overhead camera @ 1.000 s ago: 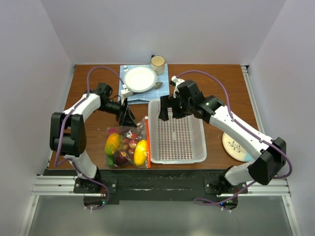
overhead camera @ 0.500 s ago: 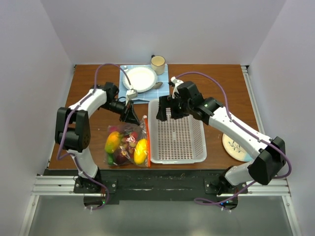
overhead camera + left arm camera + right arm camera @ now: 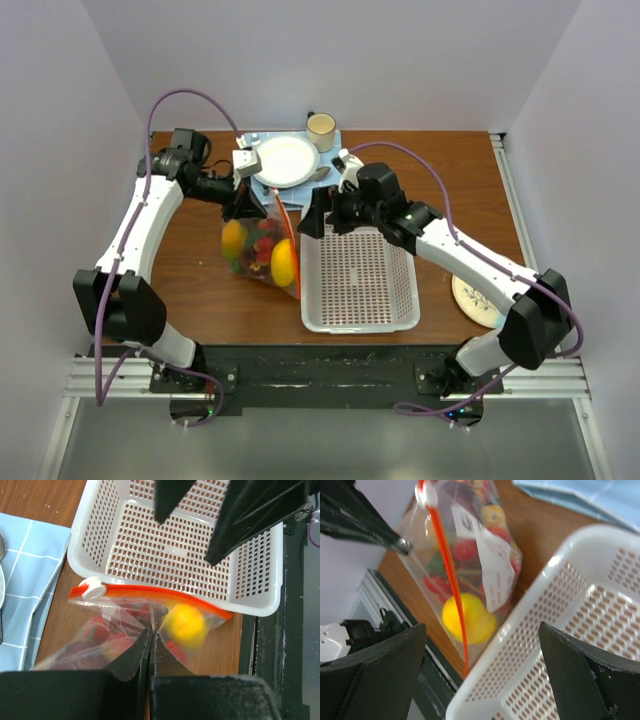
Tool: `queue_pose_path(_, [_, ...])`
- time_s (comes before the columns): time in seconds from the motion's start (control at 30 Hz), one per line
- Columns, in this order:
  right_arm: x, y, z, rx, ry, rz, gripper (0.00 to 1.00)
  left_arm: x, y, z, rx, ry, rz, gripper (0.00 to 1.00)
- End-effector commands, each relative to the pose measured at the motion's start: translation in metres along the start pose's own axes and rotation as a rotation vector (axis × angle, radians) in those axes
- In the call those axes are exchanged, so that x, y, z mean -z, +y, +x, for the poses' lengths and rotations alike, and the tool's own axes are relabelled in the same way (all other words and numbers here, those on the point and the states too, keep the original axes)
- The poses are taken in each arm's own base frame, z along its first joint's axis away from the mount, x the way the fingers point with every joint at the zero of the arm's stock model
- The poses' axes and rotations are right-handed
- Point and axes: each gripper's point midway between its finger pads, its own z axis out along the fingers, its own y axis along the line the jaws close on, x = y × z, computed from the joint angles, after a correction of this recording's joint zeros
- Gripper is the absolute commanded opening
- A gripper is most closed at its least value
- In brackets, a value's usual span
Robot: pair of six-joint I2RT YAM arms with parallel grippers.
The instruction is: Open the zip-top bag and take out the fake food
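The zip-top bag [image 3: 262, 252] hangs tilted beside the basket's left wall, my left gripper [image 3: 245, 208] shut on the clear plastic near its top corner. In the left wrist view the jaws [image 3: 151, 631] pinch the film below the orange zip strip [image 3: 150, 593] and its white slider [image 3: 92, 587]. The fake food shows inside: a yellow piece [image 3: 284, 262], an orange-yellow one [image 3: 234, 240], and red pieces [image 3: 262, 243]. My right gripper [image 3: 325, 216] stands open just right of the bag, over the basket's far left corner. Its wrist view shows the strip [image 3: 447, 565] and yellow fruit [image 3: 468, 618] ahead.
A white perforated basket [image 3: 360, 318] lies right of the bag. Behind it are a white plate [image 3: 285, 160] on a blue cloth [image 3: 288, 196], a spoon, and a cup [image 3: 321, 130]. A patterned plate [image 3: 470, 295] sits under the right arm.
My left gripper shut on the bag's plastic and raised it off the table, carrying it away from the front edge. The right gripper shifted slightly left, still open.
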Motion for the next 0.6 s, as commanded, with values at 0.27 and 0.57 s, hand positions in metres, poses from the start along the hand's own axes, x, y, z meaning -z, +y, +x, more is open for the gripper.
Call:
queue_pose_path(0.27, [-0.038, 0.055, -0.072, 0.099, -0.226, -0.285, 0.97, 0.012, -0.03, 0.002, 0.016, 0.007, -0.004, 0.0])
queue_pose_path(0.57, [-0.038, 0.055, -0.045, 0.006, -0.206, -0.345, 0.75, 0.011, -0.022, 0.0, 0.012, -0.005, -0.043, 0.0])
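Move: The right hand, open, is going for the white slider at the far end of the zip-top bag's orange zip, about 9 cm to its left, 5 cm ahead and about level in height. The yellow fruit in the bag sits some 13 cm back, 7 cm left and 9 cm below; the white basket's middle is 15 cm back, 13 cm right and 11 cm down. From the left hand, already pinching the bag's film, the slider is about 4 cm ahead, 3 cm right and slightly lower. The right hand swings left and forward towards the slider, about 6 cm left and first nearly 4 cm forward with a slight rise, then eases back a touch in its forward reach as its fingers begin to narrow from wide open to about three quarters, the wrist rolling some 15 degrees so its fingers point more level and more to the left. Meanwhile the left hand keeps its pinch on the raised bag film and draws it back about 2.5 cm, bringing the slider end back in line with the right hand, whose fingers end close in front of the slider without a clear touch. ##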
